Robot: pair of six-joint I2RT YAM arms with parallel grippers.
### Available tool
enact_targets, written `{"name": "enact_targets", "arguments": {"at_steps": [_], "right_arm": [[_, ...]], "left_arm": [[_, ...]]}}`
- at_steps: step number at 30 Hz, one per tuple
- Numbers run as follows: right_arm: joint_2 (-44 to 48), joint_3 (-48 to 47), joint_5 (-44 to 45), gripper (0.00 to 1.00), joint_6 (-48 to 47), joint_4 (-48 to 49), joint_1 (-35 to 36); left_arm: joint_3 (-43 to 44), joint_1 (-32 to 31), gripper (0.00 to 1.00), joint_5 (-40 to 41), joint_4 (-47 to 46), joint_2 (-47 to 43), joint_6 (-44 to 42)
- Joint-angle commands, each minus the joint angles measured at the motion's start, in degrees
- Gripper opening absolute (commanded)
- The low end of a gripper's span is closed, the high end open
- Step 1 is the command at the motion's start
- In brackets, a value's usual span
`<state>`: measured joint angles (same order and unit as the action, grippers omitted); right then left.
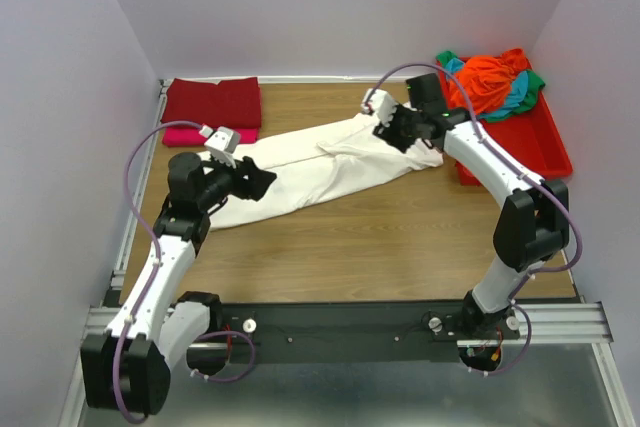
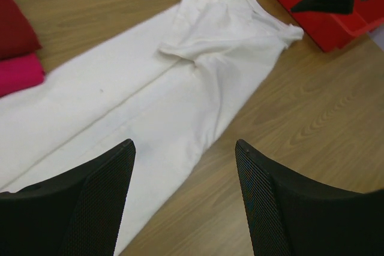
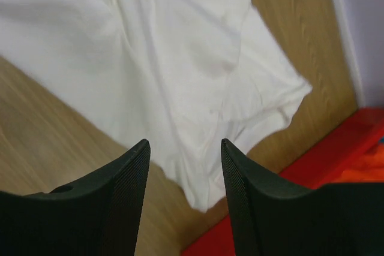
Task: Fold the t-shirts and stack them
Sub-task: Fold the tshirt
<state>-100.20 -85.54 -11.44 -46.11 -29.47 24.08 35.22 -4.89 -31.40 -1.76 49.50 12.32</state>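
Observation:
The large cream-white t-shirt [image 1: 320,169] lies as a long folded strip, running diagonally across the wooden table [image 1: 380,237]. My left gripper [image 1: 262,182] hovers over its lower left part, open, with nothing between the fingers [image 2: 102,202]. In the left wrist view the cream-white t-shirt [image 2: 150,88] stretches away under my left gripper [image 2: 183,144]. My right gripper [image 1: 395,132] is over the shirt's upper right end. In the right wrist view my right gripper [image 3: 184,142] stands open above the cream-white t-shirt [image 3: 168,58], gripping nothing.
A folded dark red shirt [image 1: 212,102] rests on a pink one [image 1: 190,136] at the back left. The red tray [image 1: 545,147] at the back right holds a heap of orange, teal and green shirts [image 1: 490,82]. The tray's rim [image 3: 312,178] is close beside the right gripper.

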Motion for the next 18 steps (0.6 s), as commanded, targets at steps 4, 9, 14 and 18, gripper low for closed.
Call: {"name": "enact_targets", "arguments": {"at_steps": [4,9,14,18], "right_arm": [[-1.74,4.78,-7.28,0.58,-4.17,-14.47,-14.84],[-8.94,-3.66,-8.68,0.57,0.13,-18.33,-20.11],[-13.35,-8.41,-8.6,0.56,1.81,-20.7,-20.73],[-15.63,-10.26,-7.54,0.56,1.99,-21.24,-20.65]], "left_arm": [[4.67,-11.71,0.73,-1.48,-0.88,13.06,2.97],[11.95,-17.25,0.73,1.76,0.79,27.21,1.49],[18.64,-20.86,0.73,6.69,4.65,36.89,-2.2],[21.99,-22.8,0.73,9.42,7.03,43.05,-4.31]]}}
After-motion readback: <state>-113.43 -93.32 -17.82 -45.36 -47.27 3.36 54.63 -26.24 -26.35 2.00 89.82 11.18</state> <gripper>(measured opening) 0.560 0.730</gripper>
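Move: The white t-shirt's near right corner lies about 15 cm to the right hand's right, roughly level fore and aft and some 15 cm below. The red bin's middle is about 33 cm right of that hand and 6 cm farther out. From the left hand, the white t-shirt's near edge at mid-length lies about 15 cm right, 4 cm ahead and 20 cm down; the folded stack sits 18 cm left and 23 cm ahead. Both open hands sweep about 15 cm right and sink towards the white t-shirt's corner and near edge, tipping downward. ##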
